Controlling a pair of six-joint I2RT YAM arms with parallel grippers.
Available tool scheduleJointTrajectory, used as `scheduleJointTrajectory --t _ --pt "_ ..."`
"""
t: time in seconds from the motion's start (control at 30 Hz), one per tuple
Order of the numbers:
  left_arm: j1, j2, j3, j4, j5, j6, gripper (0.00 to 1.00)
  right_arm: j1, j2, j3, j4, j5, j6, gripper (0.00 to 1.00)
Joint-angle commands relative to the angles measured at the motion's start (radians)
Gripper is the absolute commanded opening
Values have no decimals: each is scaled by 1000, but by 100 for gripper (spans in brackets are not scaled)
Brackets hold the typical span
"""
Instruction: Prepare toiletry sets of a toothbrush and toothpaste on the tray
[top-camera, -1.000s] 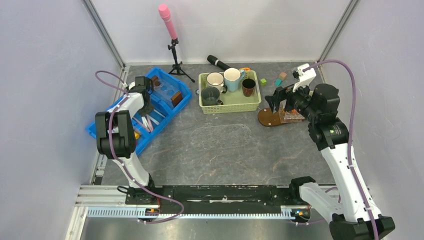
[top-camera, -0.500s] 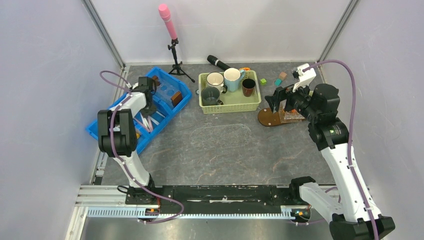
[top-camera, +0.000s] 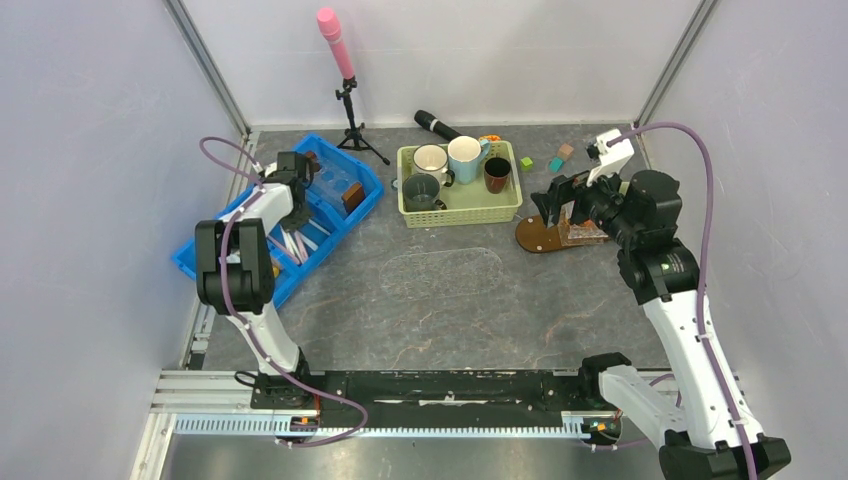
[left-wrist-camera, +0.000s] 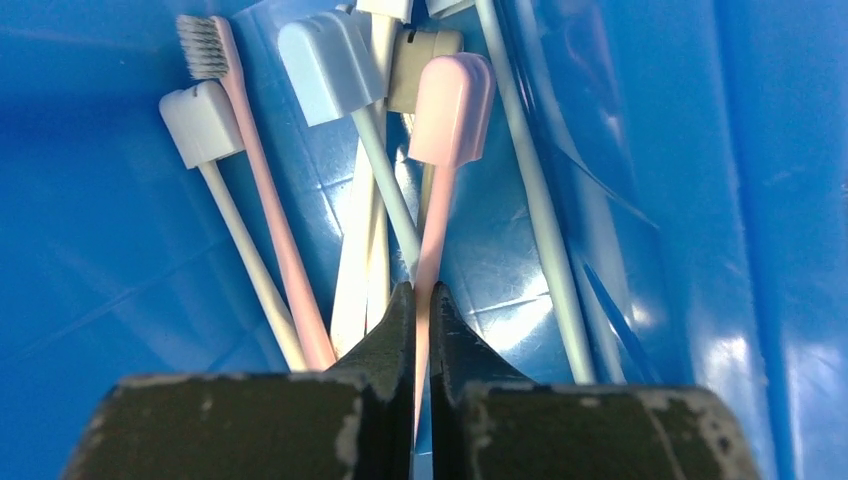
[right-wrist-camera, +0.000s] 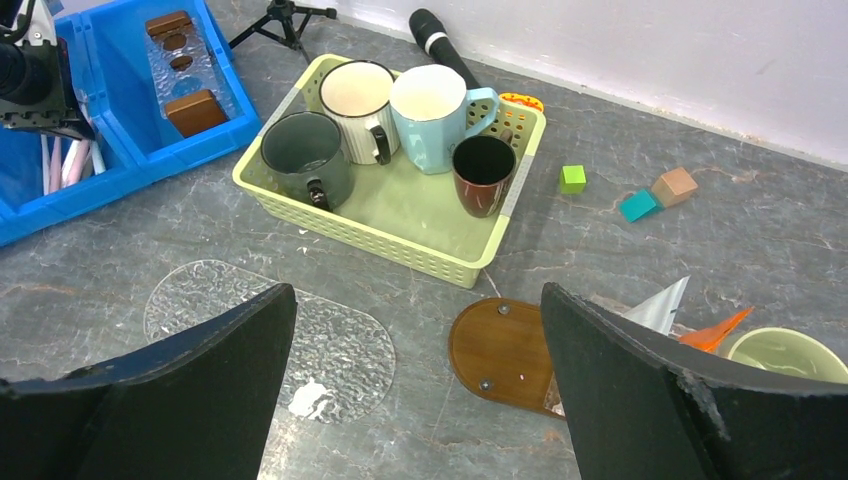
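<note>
My left gripper (left-wrist-camera: 421, 292) is down in the blue divided bin (top-camera: 345, 215), shut on the thin handle of a pink-capped toothbrush (left-wrist-camera: 450, 100). Several other pale toothbrushes (left-wrist-camera: 335, 75) lie beside it. In the top view the left gripper (top-camera: 288, 205) is mostly hidden by its wrist. My right gripper (right-wrist-camera: 415, 300) is wide open and empty, hovering over the near end of the dark-brown oval tray (right-wrist-camera: 500, 350), which also shows in the top view (top-camera: 538, 238). An orange pointed piece (right-wrist-camera: 715, 330) and a silver one lie at the tray's right end; I cannot tell if they are toothpaste.
A pale green basket (top-camera: 460, 212) holding several mugs stands mid-back. A clear textured oval mat (top-camera: 445, 272) lies in the middle. A pink microphone on a tripod (top-camera: 345, 80), a black microphone (top-camera: 437, 125) and small coloured blocks (top-camera: 560, 158) sit at the back.
The left wrist has shifted slightly toward the far end of the blue bin. The right arm has stayed in place.
</note>
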Motion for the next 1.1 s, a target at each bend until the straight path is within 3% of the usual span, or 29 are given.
scheduleJointTrajectory --t 0.0,0.5,0.83,1.07 --pt "-9 -94 21 -27 8 11 2 4 -26 0 6 6 -15 98" --pt "18 -356 -131 161 7 7 2 5 -53 8 11 -37 6 98" --pt "75 -415 -217 306 224 -26 2 5 -43 6 18 -79 13 98" --pt "122 -534 -338 553 400 -57 2 5 -31 -11 61 -175 45 98"
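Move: The left hand already pinches a pink toothbrush low in the blue box; the brown tray it is meant for lies about 64 cm to its right and 4 cm back, a little lower. The clear holder with brown ends stands some 10 cm to its right and 5 cm ahead, the green mug basket about 39 cm right and 6 cm ahead. From the right hand the brown tray is roughly 5 cm ahead, 6 cm right and 30 cm below. The left hand, still pinching the pink toothbrush, lifts it about 9 cm, fingers tilting up some 30 degrees. ##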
